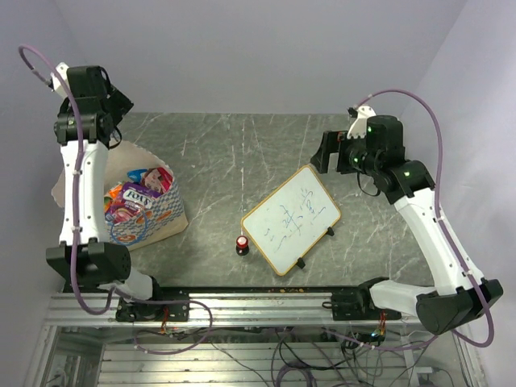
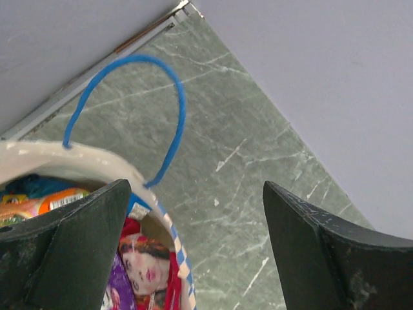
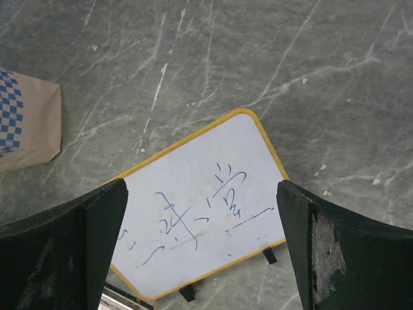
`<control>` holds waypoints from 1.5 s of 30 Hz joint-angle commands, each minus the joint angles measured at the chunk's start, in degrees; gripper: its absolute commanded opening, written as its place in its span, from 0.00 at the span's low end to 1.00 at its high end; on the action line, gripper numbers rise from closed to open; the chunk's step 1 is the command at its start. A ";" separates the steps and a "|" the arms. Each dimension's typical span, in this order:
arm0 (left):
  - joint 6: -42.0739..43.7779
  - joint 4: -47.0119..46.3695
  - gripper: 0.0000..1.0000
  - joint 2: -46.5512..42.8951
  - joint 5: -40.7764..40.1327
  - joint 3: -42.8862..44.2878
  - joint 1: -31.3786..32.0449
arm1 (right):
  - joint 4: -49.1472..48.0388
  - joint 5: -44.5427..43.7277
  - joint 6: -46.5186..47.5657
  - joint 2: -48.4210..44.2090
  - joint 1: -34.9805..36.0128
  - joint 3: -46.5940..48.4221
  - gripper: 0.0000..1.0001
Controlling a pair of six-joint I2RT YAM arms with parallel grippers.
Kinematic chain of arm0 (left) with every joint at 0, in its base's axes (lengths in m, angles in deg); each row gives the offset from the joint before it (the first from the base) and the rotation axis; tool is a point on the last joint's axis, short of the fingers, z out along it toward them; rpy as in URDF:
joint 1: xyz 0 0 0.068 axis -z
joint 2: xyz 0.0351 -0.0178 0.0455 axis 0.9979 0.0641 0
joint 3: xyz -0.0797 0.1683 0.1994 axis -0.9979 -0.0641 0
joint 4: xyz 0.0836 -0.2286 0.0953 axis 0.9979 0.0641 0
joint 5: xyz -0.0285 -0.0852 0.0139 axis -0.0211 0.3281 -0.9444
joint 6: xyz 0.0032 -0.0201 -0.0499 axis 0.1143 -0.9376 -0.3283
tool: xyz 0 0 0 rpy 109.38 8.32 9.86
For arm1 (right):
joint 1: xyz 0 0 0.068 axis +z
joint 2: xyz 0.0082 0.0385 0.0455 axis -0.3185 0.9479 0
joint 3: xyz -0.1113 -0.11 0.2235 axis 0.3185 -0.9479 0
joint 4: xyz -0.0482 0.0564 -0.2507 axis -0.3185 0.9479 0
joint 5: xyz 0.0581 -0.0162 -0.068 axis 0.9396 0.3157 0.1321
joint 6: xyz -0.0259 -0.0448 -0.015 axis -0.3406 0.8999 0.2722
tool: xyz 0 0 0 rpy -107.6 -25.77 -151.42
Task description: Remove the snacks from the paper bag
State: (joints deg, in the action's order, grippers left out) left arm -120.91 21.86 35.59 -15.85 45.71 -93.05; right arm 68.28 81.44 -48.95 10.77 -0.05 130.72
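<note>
The paper bag (image 1: 157, 218) stands at the table's left, cream with a blue checkered band, its mouth open upward. Several snacks (image 1: 137, 195) fill it, purple, pink and red packets showing. My left gripper (image 1: 121, 111) hangs open above the bag's far side, holding nothing. In the left wrist view, the left gripper (image 2: 197, 194) straddles the bag's rim (image 2: 77, 155) and table; a blue cord handle (image 2: 174, 123) arches up, and a red packet with a face (image 2: 145, 271) lies inside. My right gripper (image 1: 324, 153) is open and empty, high over the whiteboard's far corner.
A wood-framed whiteboard (image 1: 290, 218) with blue scribbles lies mid-table; in the right wrist view the whiteboard (image 3: 200, 206) sits between the fingers of the right gripper (image 3: 201, 187), far below. A small red-topped black knob (image 1: 242, 243) stands by its near-left edge. The bag's corner (image 3: 26, 123) shows at left.
</note>
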 commanded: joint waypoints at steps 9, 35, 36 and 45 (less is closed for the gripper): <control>6.81 -9.59 0.91 10.02 4.07 7.71 -2.65 | -0.87 -5.05 3.88 -2.63 1.08 1.61 1.00; 2.77 -17.85 0.07 13.21 44.48 9.60 6.76 | -1.49 -1.39 -0.33 1.62 0.99 8.30 1.00; 2.14 -18.95 0.07 13.00 45.00 8.97 9.33 | -1.41 -1.04 -1.02 1.89 1.01 8.49 1.00; -1.38 -21.85 0.07 13.85 48.63 8.25 21.26 | -2.86 4.60 -4.76 4.83 1.08 8.29 1.00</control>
State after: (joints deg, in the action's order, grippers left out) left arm -118.83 8.94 51.13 26.21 52.24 -75.37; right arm 67.12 82.33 -51.35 13.99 0.78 137.74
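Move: The paper bag's far blue handle stands up between my open left fingers' line of reach, its top roughly 8 cm ahead, 1 cm to the left and 3 cm lower. The far rim beneath it is some 5 cm ahead, straight in line and 12 cm down; the purple snack pack sits inside, around 14 cm back, 3 cm right and 17 cm below. From my right hand, that handle is about 16 cm ahead, 55 cm left and 2 cm higher. I reach my left hand forward about 9 cm, sinking slightly, and shut the fingers on the blue handle near the end of that reach. Keeping it pinched, I sweep right nearly 30 cm, pulling the bag along, easing back a little towards the end while the wrist swings clockwise by some 55 degrees. My open right hand rises about 4 cm. ##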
